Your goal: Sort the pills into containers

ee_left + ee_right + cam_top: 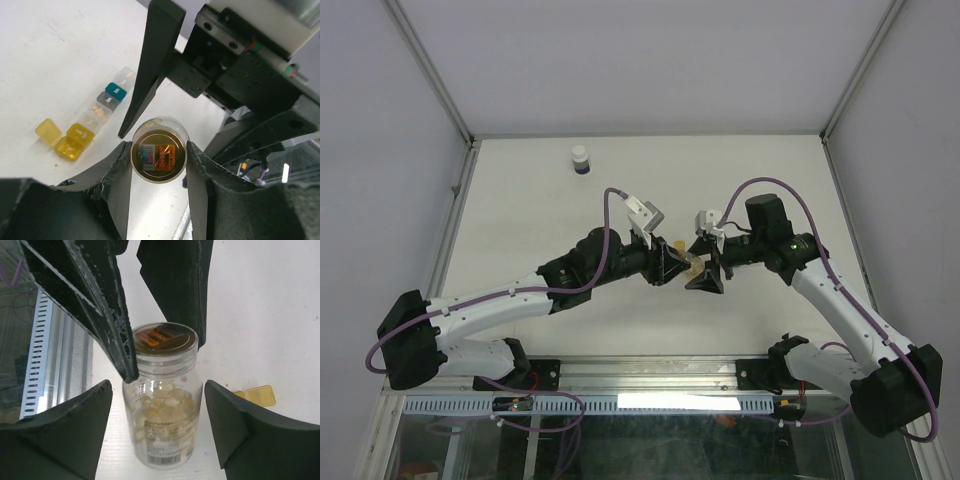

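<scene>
A clear bottle [162, 410] holds pale yellow pills [167, 395]. My left gripper [159, 150] is shut on its round clear cap [160, 156], one finger pressed against each side. My right gripper [157, 387] is open, its fingers [75, 430] standing apart on both sides of the bottle's body with a gap on each side. The bottle is held above the table. The containers [95, 117] lie on the table to the left in the left wrist view: a strip with yellow, clear, grey and teal compartments, the yellow lid [48, 131] flipped open.
A small white-capped, dark-bottomed bottle [580, 160] stands at the back left of the white table [520, 200]. Both arms meet near the table's middle, left gripper [670, 265] facing right gripper [705, 272]. A metal rail [650, 372] runs along the near edge.
</scene>
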Robot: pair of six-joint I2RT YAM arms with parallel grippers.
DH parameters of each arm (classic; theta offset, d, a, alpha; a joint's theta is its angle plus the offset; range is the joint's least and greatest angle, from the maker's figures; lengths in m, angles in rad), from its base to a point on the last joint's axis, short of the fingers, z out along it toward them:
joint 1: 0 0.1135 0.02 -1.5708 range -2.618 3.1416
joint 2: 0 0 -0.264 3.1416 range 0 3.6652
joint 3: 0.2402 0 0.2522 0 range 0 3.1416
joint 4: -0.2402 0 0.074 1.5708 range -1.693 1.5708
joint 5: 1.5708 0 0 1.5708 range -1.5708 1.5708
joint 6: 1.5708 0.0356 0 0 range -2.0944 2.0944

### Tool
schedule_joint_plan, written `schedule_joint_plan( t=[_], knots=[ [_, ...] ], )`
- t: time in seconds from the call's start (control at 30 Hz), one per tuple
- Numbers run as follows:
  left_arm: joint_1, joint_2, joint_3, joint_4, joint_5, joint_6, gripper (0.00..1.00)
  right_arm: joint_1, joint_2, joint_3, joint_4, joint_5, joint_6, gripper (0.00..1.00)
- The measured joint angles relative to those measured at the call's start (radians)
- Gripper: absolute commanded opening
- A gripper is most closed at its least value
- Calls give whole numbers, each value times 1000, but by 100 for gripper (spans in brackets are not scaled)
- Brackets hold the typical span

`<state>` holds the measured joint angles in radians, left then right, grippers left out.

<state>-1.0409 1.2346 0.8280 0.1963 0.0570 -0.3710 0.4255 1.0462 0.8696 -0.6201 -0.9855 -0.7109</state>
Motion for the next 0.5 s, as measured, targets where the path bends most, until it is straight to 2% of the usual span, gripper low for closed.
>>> schedule_joint_plan(
  t=[0.1, 0.3, 0.43, 0.5],
  knots=[
    [16, -9, -1, -40, -4, 23, 0, 0, 0, 0, 3, -1, 17, 97],
    [104, -68, -60, -60, -3, 27, 0, -11, -3, 0, 20, -5, 36, 99],
    [225, -102, -119, -81, -45, 28, 0, -27, -25, 0, 21, -13, 47, 99],
    [326, -107, -149, -100, -83, 21, 0, -31, -35, 0, 24, -18, 52, 99]
  ],
)
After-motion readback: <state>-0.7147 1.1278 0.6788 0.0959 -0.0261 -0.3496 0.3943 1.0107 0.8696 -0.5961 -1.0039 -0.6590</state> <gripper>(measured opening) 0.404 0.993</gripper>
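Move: The capped pill bottle is held between both hands, its body right between the right fingers and its lid in the left fingers. From the left hand, the open table spot it may be going to lies some 20 cm ahead, 23 cm left and 18 cm below; the white-capped bottle stands about 38 cm ahead and 28 cm left. The pill organizer's middle lies about 12 cm ahead and 9 cm right of the left hand, roughly 20 cm lower. Right fingers open off the bottle; left hand swings it away about 12 cm left, 9 forward, 5 down. ##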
